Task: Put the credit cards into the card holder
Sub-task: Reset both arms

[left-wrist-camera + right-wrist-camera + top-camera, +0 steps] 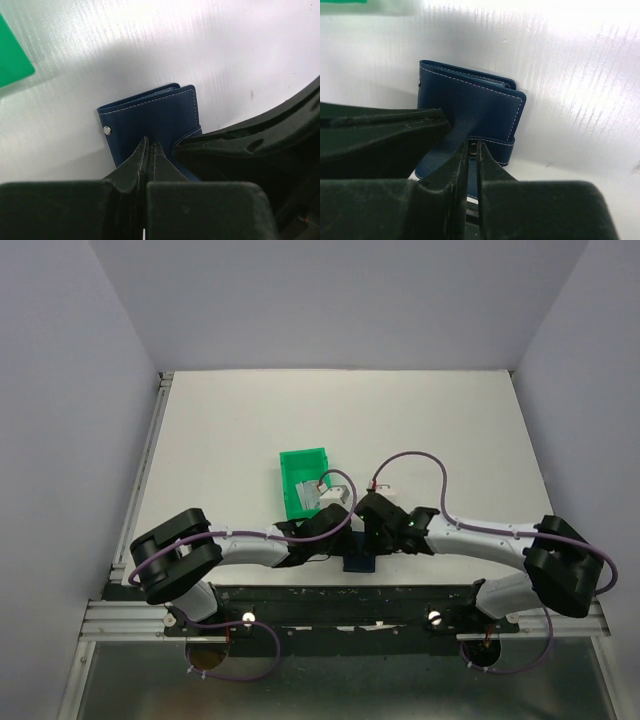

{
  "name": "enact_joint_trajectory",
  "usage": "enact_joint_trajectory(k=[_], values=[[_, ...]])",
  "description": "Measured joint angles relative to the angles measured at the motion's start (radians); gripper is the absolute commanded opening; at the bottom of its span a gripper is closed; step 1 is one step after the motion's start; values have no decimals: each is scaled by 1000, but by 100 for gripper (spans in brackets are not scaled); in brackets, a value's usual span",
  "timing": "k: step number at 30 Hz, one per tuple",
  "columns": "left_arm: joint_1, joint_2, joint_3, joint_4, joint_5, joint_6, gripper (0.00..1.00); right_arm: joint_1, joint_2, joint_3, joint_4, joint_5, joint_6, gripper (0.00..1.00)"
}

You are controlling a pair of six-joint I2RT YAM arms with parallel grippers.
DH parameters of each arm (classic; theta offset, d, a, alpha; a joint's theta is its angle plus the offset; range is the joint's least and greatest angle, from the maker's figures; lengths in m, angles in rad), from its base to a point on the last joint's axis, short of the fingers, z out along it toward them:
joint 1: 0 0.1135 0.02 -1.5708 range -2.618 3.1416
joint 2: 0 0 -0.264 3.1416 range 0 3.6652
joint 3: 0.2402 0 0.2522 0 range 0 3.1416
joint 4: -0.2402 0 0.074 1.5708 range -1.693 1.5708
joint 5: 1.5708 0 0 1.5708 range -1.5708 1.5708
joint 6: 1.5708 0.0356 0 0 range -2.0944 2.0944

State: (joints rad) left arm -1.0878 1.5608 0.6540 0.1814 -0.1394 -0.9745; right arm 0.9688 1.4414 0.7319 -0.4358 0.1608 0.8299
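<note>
The card holder (pixel 150 117) is a navy folding wallet lying folded on the white table, its light stud towards the left in the left wrist view. My left gripper (pixel 150 143) is shut, its tips resting on the holder's top face. My right gripper (pixel 473 145) is shut on the holder's snap tab, and the snap shows between its fingers. In the right wrist view the card holder (pixel 480 107) sits just beyond the tips, with the left gripper's dark fingers crossing it on the left. From above, the card holder (pixel 358 563) peeks out under both wrists. Pale credit cards (pixel 320 498) lie in the green bin.
A green plastic bin (pixel 300 475) stands just beyond the left gripper; a corner of the bin (pixel 12 60) shows in the left wrist view. Grey walls close in the table on the left, right and far sides. Purple cables loop over both wrists.
</note>
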Motion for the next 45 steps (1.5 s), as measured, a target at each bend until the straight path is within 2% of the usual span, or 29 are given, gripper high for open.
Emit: enact_joint_trajectory(k=[5,8,13,15,19,22,24,25,26,27,28,29,36,40,45], values=[[-1,-16,-6,-10,-2,-3,0,8,-138,-125,149,3,0,31],[-6,-52,-8,-60,-2,-2,0,17,-181,-140,169,-2,-19,36],[-12,-190,18,-180,-33,16,0,20,-303,-136,180,14,-27,40],[-12,-256,44,-229,-56,25,4,20,-367,-136,174,34,-26,45],[-12,-414,58,-324,-117,31,29,20,-515,-136,113,76,-22,58],[-12,-531,50,-407,-161,19,49,20,-616,-136,29,100,-13,77],[-12,-613,32,-474,-185,3,60,20,-665,-136,-18,107,-8,82],[-12,-637,24,-499,-193,-2,72,20,-688,-136,-44,111,-6,84],[-12,-681,11,-553,-206,-17,78,20,-707,-135,-68,113,-5,86],[-12,-708,5,-582,-213,-22,84,21,-723,-133,-95,116,-1,90],[-12,-732,-1,-615,-219,-33,91,20,-735,-129,-121,119,2,99],[-12,-760,-5,-657,-227,-45,98,21,-742,-121,-151,124,7,100],[-12,-899,-10,-874,-272,-122,99,20,-708,19,-359,196,45,100],[-12,-898,7,-966,-293,-150,99,20,-686,51,-405,224,60,100],[-12,-873,42,-996,-300,-143,99,21,-680,51,-409,237,58,100]])
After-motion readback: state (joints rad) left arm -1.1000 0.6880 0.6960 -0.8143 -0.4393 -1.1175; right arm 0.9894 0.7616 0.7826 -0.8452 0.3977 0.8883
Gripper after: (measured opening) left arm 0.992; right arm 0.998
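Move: The closed card holder lies flat right under both hands. Its middle is about 2 cm back and 1 cm to the right of the left fingertips, and about 1 cm to the left of the right fingertips, level with them front to back, since those stand over the snap; either way it is only 1 cm or so lower. The green tray stands some 18 cm ahead of the holder and 13 cm to its left. The card holder is left behind as both hands come off it and part. The right fingertips lift from the snap, rising some 14 cm, then swing right, tilting outward. The left hand lifts off too, climbs, then sweeps about 17 cm left and slightly back, turning counter-clockwise. Both grippers spread wide on the way. ##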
